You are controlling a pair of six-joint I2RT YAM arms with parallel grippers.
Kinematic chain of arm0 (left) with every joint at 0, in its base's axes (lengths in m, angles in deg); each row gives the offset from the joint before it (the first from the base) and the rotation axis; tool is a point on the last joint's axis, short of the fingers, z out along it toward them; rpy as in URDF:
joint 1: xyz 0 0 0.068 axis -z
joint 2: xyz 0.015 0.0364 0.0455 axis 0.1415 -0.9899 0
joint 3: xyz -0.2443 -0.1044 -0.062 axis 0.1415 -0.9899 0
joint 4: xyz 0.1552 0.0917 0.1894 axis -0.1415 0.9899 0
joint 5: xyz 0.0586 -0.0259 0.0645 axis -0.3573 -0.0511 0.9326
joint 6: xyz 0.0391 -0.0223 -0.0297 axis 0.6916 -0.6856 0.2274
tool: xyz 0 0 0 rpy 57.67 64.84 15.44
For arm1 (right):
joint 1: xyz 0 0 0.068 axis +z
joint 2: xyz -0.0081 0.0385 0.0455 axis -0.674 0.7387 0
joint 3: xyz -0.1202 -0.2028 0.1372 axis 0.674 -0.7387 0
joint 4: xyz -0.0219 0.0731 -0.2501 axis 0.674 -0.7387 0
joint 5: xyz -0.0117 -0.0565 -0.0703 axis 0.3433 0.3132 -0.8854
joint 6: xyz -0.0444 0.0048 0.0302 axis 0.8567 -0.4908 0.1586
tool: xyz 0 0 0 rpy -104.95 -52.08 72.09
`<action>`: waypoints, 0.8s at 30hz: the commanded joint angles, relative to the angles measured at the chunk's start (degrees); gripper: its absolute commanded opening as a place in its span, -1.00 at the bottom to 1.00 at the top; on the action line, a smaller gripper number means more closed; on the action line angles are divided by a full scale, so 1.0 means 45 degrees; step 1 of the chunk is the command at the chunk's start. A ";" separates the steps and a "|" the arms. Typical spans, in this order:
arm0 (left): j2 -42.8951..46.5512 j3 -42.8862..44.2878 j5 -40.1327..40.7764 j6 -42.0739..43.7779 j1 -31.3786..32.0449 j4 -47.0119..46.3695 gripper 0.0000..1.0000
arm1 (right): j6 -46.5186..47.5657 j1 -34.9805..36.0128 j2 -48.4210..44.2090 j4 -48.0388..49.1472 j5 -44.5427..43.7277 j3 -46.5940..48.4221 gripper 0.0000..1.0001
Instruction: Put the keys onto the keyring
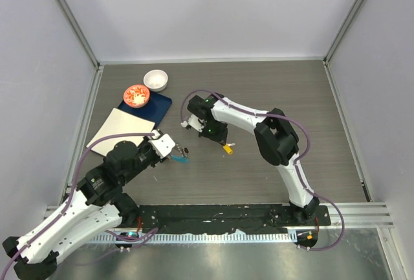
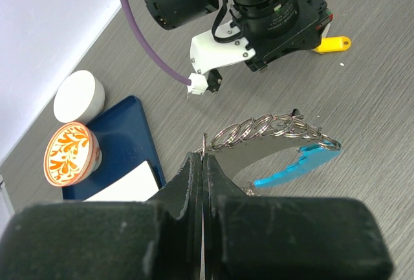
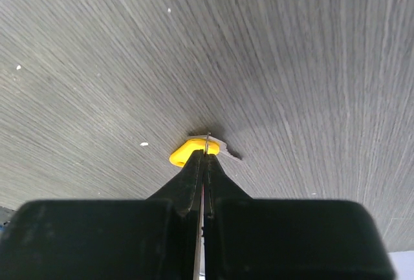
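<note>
The keyring (image 2: pixel 272 127), a chain of grey metal loops with a bright blue curved piece (image 2: pixel 297 165), hangs well above the table. My left gripper (image 2: pixel 205 157) is shut on one thin loop at its end; from above it sits left of centre (image 1: pixel 176 156). A key with a yellow head (image 3: pixel 187 152) lies on the table. The right gripper (image 3: pixel 207 145) is shut, its tips right at that key, with nothing between them. In the top view this yellow key (image 1: pixel 228 149) shows just off the right gripper (image 1: pixel 222 141). No other keys show.
A white bowl (image 1: pixel 155 80), a red-patterned round dish (image 1: pixel 136 96), a dark blue tray (image 1: pixel 158 107) and a white board (image 1: pixel 121 130) sit at the back left. The right arm's wrist (image 2: pixel 259 15) hangs close beyond the keyring. Walls enclose the table.
</note>
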 commanded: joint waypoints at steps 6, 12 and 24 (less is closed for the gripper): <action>0.0041 0.0052 -0.0145 -0.0060 0.0042 -0.1149 -1.00 | 0.0556 0.0292 0.0711 -0.0378 0.0266 0.1001 -0.79; -0.0037 0.0032 -0.0203 -0.0061 0.0042 -0.1111 -1.00 | 0.0517 0.0428 0.0653 -0.0241 0.0013 0.1352 -0.56; -0.0096 -0.0026 -0.0145 0.0037 0.0042 -0.1189 -1.00 | -0.0106 0.0487 -0.2897 0.1803 0.0012 -0.0709 0.06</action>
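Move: The key with the yellow tag is already pinched in the right fingers, its middle about 1 cm back of and 1 cm below that hand, just above or on the bare table where it is to be left. The keyring hangs in the left fingers, some 14 cm to the right hand's left, 8 cm back and 17 cm up. From the left hand the yellow-tagged key lies roughly 8 cm ahead, 21 cm right and 19 cm down. With the fingers pointing straight down, ease the right gripper about 1 cm lower while drifting left, and open the fingers to let go of the yellow-tagged key on the table. Keep sliding left, about 2.5 cm in all, as they spread to half open, then lift off it, rising over 2 cm from the lowest point. ##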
